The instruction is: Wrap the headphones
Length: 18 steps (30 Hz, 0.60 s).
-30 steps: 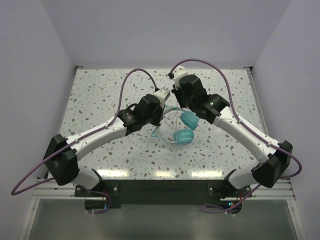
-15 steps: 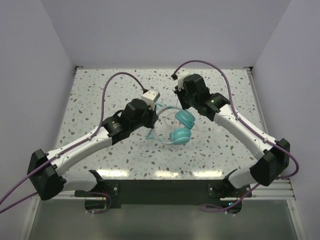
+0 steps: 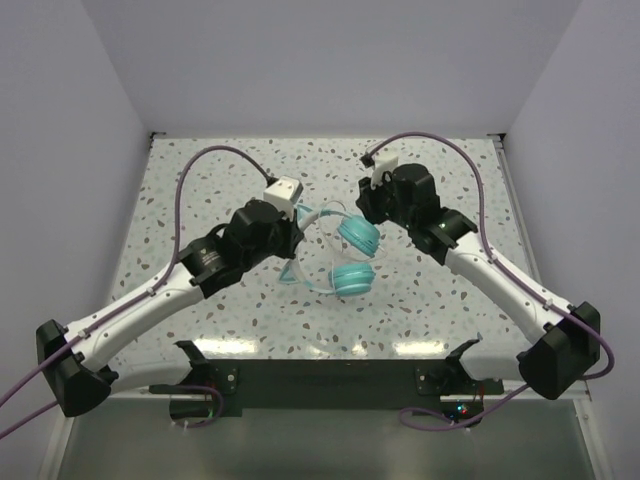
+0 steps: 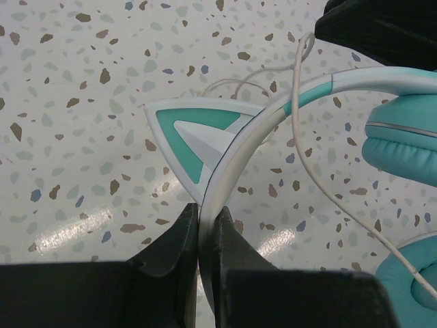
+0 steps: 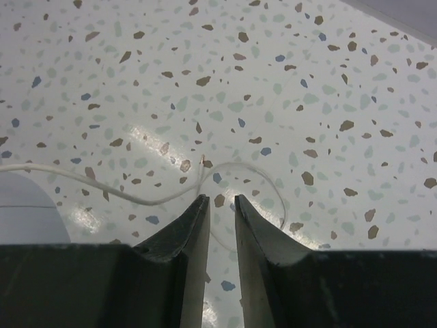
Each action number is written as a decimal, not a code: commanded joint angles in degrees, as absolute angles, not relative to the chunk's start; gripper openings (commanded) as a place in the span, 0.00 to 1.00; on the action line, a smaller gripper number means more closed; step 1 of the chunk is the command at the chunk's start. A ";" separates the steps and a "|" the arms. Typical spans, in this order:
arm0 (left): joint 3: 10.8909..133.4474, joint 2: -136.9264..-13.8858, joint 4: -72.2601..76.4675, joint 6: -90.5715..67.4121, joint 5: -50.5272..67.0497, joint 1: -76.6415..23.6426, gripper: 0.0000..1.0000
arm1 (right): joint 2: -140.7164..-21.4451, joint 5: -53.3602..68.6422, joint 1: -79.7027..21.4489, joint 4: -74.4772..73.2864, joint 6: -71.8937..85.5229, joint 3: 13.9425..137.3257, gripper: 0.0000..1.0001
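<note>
The headphones have two round teal ear cups and a pale headband with cat ears, and are held up over mid-table between the arms. My left gripper is shut on the headband just below a pointed teal-and-white cat ear; its jaws pinch the band. The thin pale cable hangs across in front of an ear cup. My right gripper is just behind the upper ear cup. In the right wrist view its jaws stand narrowly apart and empty over a loose loop of hanging cable.
The speckled white tabletop is enclosed by grey walls on three sides. The arms' thick purple cables arch over the back of the table. The right arm's black body sits close above the headband in the left wrist view.
My left arm has swung left and drawn the headphones a little left and up. My right gripper has opened a little beside the ear cup.
</note>
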<state>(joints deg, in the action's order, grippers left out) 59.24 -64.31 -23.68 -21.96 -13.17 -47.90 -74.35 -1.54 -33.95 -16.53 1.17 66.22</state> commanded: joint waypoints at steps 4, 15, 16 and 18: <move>72.23 -64.77 -28.36 -24.43 -17.48 -48.34 0.00 | -69.88 3.16 -32.61 -2.73 5.53 61.09 0.38; 87.26 -70.05 -41.13 -24.17 -22.94 -48.25 0.00 | -72.50 21.07 -21.19 23.70 22.31 45.54 0.49; 87.97 -70.22 -42.18 -24.17 -23.11 -48.25 0.00 | -73.47 22.31 -21.01 25.91 24.24 44.57 0.52; 89.72 -70.58 -43.24 -24.08 -23.20 -48.25 0.00 | -76.71 24.42 -20.83 32.06 25.92 42.55 0.54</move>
<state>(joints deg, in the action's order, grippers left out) 83.90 -70.63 -42.63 -22.02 -21.67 -48.14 -72.64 15.29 -20.97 14.83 18.31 45.54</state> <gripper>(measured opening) 0.106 0.514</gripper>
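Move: The headphone cable's loose loop hangs about 3 cm ahead of the right fingertips, some 6 cm to their left and 5 cm lower. The far ear cup is roughly 6 cm back, 2 cm left and 4 cm below that hand; the near ear cup lies about 15 cm back, 3 cm left and 6 cm lower. From the left hand, which holds the headband, the loop is some 9 cm ahead, 8 cm right and 5 cm lower. The headphones, still pinched by the headband in the left fingers, go up about 9 cm, drifting slightly left as that hand turns a little counter-clockwise. Beside the far ear cup the right hand first rises a centimetre, then heads down, forward and to the right, rolling some 25 degrees left side up while its fingers, already parted, spread wider. ##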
